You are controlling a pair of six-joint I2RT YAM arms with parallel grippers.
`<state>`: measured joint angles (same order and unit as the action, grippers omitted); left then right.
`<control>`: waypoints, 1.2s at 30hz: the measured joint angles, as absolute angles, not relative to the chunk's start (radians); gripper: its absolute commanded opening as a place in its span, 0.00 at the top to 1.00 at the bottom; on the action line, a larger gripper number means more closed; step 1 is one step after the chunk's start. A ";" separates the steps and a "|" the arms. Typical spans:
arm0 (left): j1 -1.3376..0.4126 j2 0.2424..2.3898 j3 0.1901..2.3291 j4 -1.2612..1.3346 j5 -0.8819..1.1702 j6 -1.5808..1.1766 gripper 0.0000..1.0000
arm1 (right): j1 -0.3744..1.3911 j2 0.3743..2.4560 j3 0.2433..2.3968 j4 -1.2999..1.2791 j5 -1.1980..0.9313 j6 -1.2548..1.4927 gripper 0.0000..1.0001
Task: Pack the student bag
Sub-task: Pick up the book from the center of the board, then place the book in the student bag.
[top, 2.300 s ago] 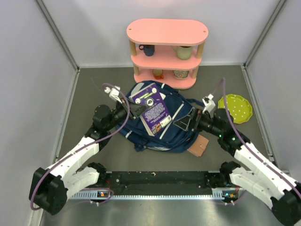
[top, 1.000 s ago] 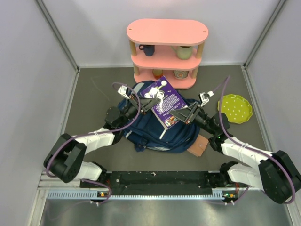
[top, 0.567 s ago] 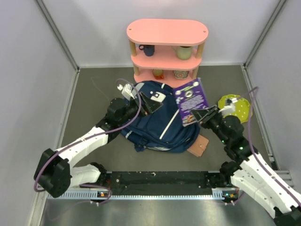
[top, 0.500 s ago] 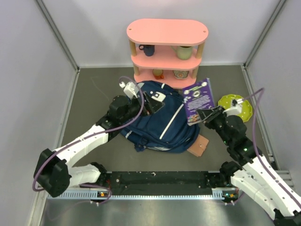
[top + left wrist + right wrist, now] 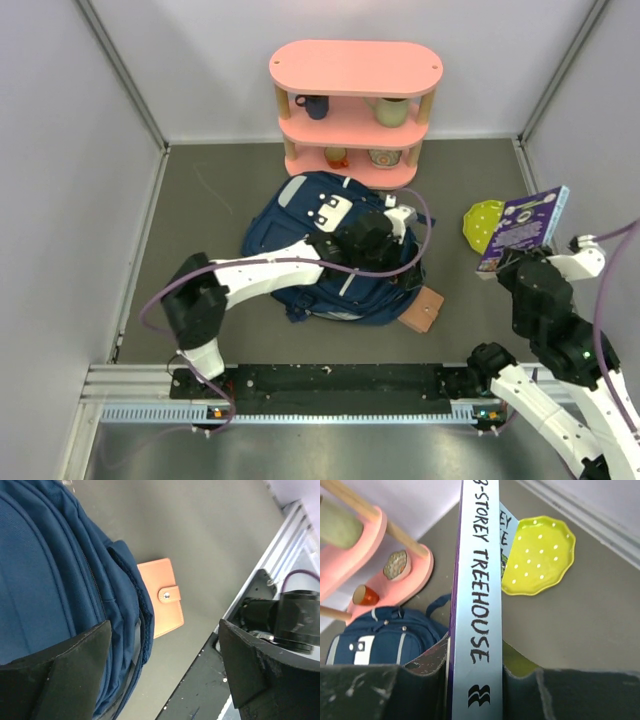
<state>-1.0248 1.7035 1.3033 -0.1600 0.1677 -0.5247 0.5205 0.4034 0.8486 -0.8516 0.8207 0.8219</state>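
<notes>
The student bag (image 5: 320, 250), navy with thin white stripes and a white patch, lies flat in the middle of the table. My left arm reaches across it, and my left gripper (image 5: 405, 262) hangs open over its right edge. In the left wrist view the left gripper (image 5: 165, 675) has nothing between its fingers, with the bag's zipped side (image 5: 55, 575) below. My right gripper (image 5: 510, 262) is raised at the far right, shut on a purple book (image 5: 525, 228). The book's pale spine (image 5: 475, 605) stands upright in the right gripper (image 5: 475, 690).
An orange wallet (image 5: 425, 308) lies on the table against the bag's lower right corner. A yellow dotted plate (image 5: 485, 220) sits under the lifted book. A pink shelf (image 5: 355, 110) holding cups stands behind the bag. The black base rail (image 5: 340, 380) runs along the near edge.
My left gripper opened, let go of the book and swung across the bag to its right side. My right arm carried the book off the bag, up and to the far right.
</notes>
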 measured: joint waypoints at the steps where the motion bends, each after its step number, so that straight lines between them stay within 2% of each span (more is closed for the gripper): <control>1: -1.029 1.739 1.320 -0.172 0.173 -0.525 0.11 | 0.521 0.395 0.865 -0.861 0.840 0.818 1.00; 6: -1.032 1.855 1.365 -0.216 0.178 -0.531 0.21 | 0.521 0.368 0.877 -0.904 0.878 0.806 1.00; 17: -1.047 1.932 1.447 -0.258 0.149 -0.557 0.34 | 0.521 0.366 0.873 -0.932 0.837 0.806 1.00; 21: -1.051 1.948 1.454 -0.279 0.117 -0.568 0.43 | 0.521 0.366 0.858 -0.933 0.822 0.806 1.00; 23: -1.052 1.958 1.472 -0.296 0.101 -0.571 0.54 | 0.521 0.366 0.857 -0.936 0.815 0.806 1.00; 26: -1.054 1.976 1.497 -0.327 0.074 -0.569 0.83 | 0.521 0.366 0.857 -0.935 0.809 0.806 1.00; 28: -1.053 1.990 1.512 -0.347 0.053 -0.573 0.90 | 0.521 0.366 0.856 -0.935 0.806 0.806 1.00; 29: -1.053 1.998 1.519 -0.360 0.043 -0.570 0.99 | 0.521 0.366 0.854 -0.934 0.805 0.806 1.00; 36: -1.059 2.005 1.527 -0.385 -0.014 -0.538 1.00 | 0.521 0.371 0.838 -0.929 0.787 0.804 1.00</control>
<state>-1.0588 2.0048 1.5272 -0.3851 -0.0135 -0.5385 0.5205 0.3706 0.8375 -0.9291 0.7868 0.8036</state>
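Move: The left hand, fingers wide open, hangs over the backpack's right side: the zippered rim lies roughly 10 cm below it, 2 cm ahead and 1 cm to the right. The pinkish wallet is about 5 cm back, 7 cm right and 16 cm down; the white patch is some 15 cm ahead, 14 cm left. From the right hand, already holding the purple book, that rim lies about 25 cm left, 3 cm ahead and 18 cm down. The left hand sinks about 9.5 cm onto the backpack's zippered right rim, first fast and then slowly, easing a couple of centimetres forward late on while the wrist rolls some 20 degrees, its left side rising; the open fingers narrow gradually and then snap fully shut on the blue cloth beside the zipper. Meanwhile the right hand keeps its grip on the purple book, holding it high and clear of the bag to the right, with only a small shift back and down. ##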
